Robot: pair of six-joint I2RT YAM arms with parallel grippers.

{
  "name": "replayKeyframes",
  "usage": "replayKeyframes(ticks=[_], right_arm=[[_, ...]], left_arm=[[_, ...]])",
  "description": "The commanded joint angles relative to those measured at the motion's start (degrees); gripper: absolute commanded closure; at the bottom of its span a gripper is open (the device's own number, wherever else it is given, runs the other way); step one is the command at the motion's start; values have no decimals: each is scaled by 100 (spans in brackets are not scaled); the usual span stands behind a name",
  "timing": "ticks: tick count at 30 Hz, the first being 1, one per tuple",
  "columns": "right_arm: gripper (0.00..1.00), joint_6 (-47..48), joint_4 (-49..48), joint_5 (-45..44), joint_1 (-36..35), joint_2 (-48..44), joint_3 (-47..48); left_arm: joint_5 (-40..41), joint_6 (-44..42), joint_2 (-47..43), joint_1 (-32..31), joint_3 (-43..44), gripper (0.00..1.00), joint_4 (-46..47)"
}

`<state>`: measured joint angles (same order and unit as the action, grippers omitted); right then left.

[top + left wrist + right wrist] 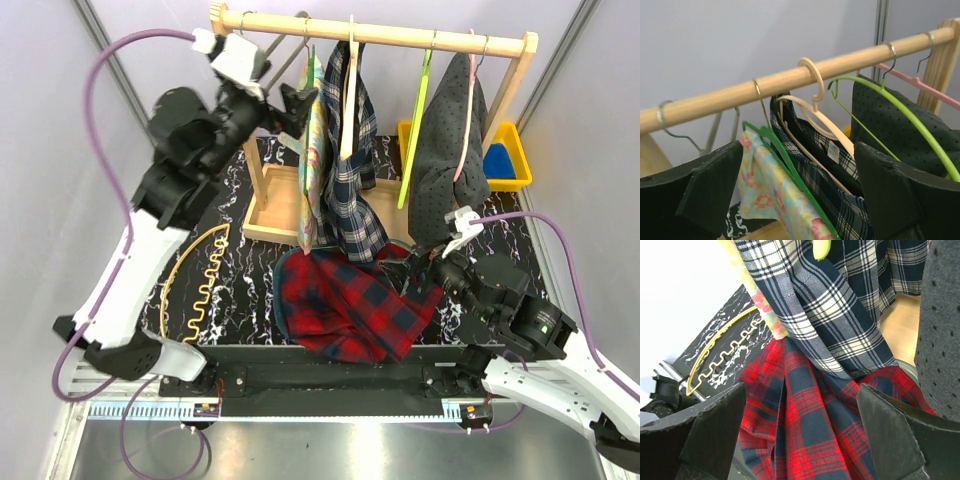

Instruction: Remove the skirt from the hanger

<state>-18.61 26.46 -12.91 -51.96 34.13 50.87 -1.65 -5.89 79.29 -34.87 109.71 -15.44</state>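
Observation:
A red and navy plaid skirt (345,305) (815,425) lies crumpled in a round basket on the black marbled table in front of the rack. A yellow wavy hanger (200,275) (720,360) lies bare on the table to its left. My right gripper (410,265) (800,435) hovers open just above the skirt's right side, holding nothing. My left gripper (290,110) (800,200) is raised at the rack's left end, open. Between its fingers show a green hanger (785,160) and the floral garment (765,190) on it, untouched.
The wooden rod (400,35) (790,80) carries a navy plaid garment (350,180) on a cream hanger (825,120), a bare lime hanger (415,130), a dark dotted garment (450,140) and an empty wire hanger (690,140). A yellow bin (510,160) stands back right.

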Motion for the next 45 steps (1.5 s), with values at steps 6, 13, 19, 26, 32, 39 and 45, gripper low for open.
replayKeyframes(ticks=[6,13,19,26,32,39,45], right_arm=[[0,-169,43,-230,11,-231,-51],[0,-248,114,-309,2,-363,-95],[0,-240,123,-309,11,-311,-78],[0,-213,123,-335,11,-240,-7],[0,-213,149,-327,11,-258,10],[0,-248,140,-344,11,-284,-7],[0,-231,149,-379,11,-337,-7]], left_arm=[[367,563,1150,-2,797,1,-486],[526,571,1133,86,596,17,-486],[622,537,904,95,244,81,-337],[561,413,834,95,-11,79,-433],[385,466,966,95,6,38,-705],[534,475,1054,86,50,87,-715],[526,387,1168,95,147,100,-837]])
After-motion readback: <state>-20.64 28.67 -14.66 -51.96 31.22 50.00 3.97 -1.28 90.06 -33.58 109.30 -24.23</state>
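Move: Off the left hand's fingertips, the near arm of the green hanger carrying the floral skirt lies about 7 cm ahead, 3 cm to the right and 12 cm lower. Level with that arm and some 10 cm to the left of it hang the grey hangers; the cream hanger with the plaid skirt is roughly 7 cm to the right of it and level with it. From the right hand, the green hanger's near arm lies about 22 cm ahead, 19 cm left and 14 cm up. Swooping down about 12 cm and forward some 7, slightly right, the open left hand tips its fingers down about 20 degrees into the gap between the grey and cream hangers. There the fingers close most of the way, reopen a little over halfway as the hand sinks another 2 cm, then shut, pinching the green hanger's near arm. ##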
